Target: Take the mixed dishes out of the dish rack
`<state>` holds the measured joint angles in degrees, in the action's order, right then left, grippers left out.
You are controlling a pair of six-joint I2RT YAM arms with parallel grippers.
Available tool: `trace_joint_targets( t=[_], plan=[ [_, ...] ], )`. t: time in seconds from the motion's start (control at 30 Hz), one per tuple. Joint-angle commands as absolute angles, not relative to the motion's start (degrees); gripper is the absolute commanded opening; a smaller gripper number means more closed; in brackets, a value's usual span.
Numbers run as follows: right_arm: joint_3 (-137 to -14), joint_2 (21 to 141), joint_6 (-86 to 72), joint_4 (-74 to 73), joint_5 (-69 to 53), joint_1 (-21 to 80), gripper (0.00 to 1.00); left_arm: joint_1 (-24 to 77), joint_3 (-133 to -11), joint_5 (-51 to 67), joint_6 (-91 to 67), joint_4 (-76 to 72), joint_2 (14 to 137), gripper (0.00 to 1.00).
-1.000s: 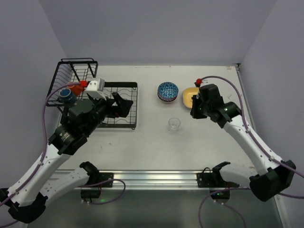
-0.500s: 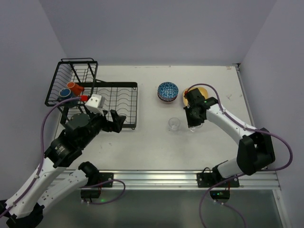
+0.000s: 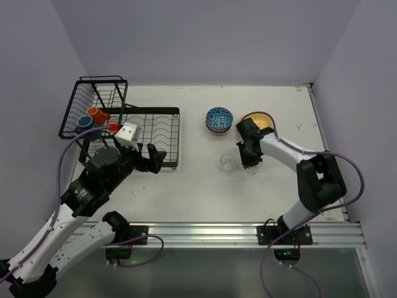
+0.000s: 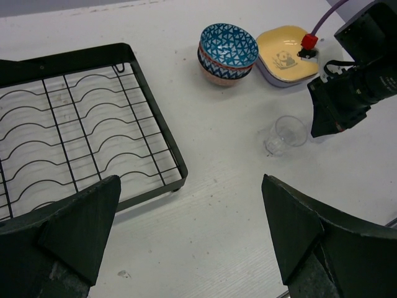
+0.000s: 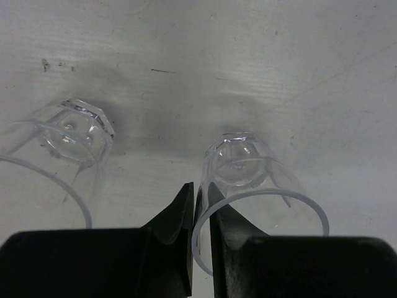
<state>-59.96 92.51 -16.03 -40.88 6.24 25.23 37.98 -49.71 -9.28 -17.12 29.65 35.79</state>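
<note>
My right gripper point(image 5: 200, 205) is shut on the wall of a clear glass point(image 5: 248, 166), one finger inside the rim and one outside. The glass hangs just over the table, right of a second clear glass point(image 5: 69, 133) point(image 3: 227, 162). In the top view the right gripper point(image 3: 250, 159) is near the yellow plate point(image 3: 262, 118). My left gripper point(image 4: 192, 248) point(image 3: 155, 160) stands open with nothing in it, over the front right corner of the dish rack point(image 3: 152, 131) point(image 4: 93, 143). An orange mug point(image 3: 96, 114) and a dark mug point(image 3: 84, 122) sit in the rack's raised basket.
Stacked patterned bowls point(image 3: 219, 119) point(image 4: 228, 51) stand behind the glasses, left of the yellow plate point(image 4: 285, 54), which lies on another plate. The rack's flat slotted tray holds nothing. The side walls stand close to the rack and to the table's right edge.
The right gripper came from beside the yellow plate down and left with its glass, next to the other glass. The left arm drew back over the rack toward the near side.
</note>
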Motion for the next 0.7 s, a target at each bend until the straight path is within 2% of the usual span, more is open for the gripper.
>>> trace_joint_targets(
  t=[0.0,0.33,0.47,0.67],
  plan=[
    [-61.00,93.51,-15.91,-38.50,7.74,24.35,0.09,37.97,-49.13,-8.35,-15.21,26.98,35.68,1.00],
    [-61.08,92.73,-15.99,-38.06,6.07,24.35,0.19,37.97,-48.60,-8.52,-14.94,26.45,36.21,1.00],
    [-61.35,91.50,-16.08,-39.02,6.94,24.35,0.38,37.97,-49.30,-8.88,-14.94,26.46,36.47,1.00],
    [-63.01,87.11,-17.05,-42.45,7.91,24.35,0.45,37.97,-50.10,-10.54,-15.55,26.81,38.05,1.00]
  ],
)
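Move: The right hand pinches the near-left wall of the clear glass, whose middle is about 3 cm to its right, 1 cm ahead and 3 cm below. The other glass stands some 7 cm to the hand's left and 1 cm ahead; the yellow dish is about 15 cm ahead and 4 cm right, the stacked bowls about 16 cm ahead and 10 cm left. From the left hand, the held glass lies roughly 36 cm right, 7 cm ahead and 26 cm below. The right hand lets go of the glass wall: after easing forward and down by only about half a centimetre, it stays almost in place, fingers pointing down, and opens from nearly shut to a little under half. One finger ends outside the rim and the other inside the glass; the hand just starts to rise, about half a centimetre. ##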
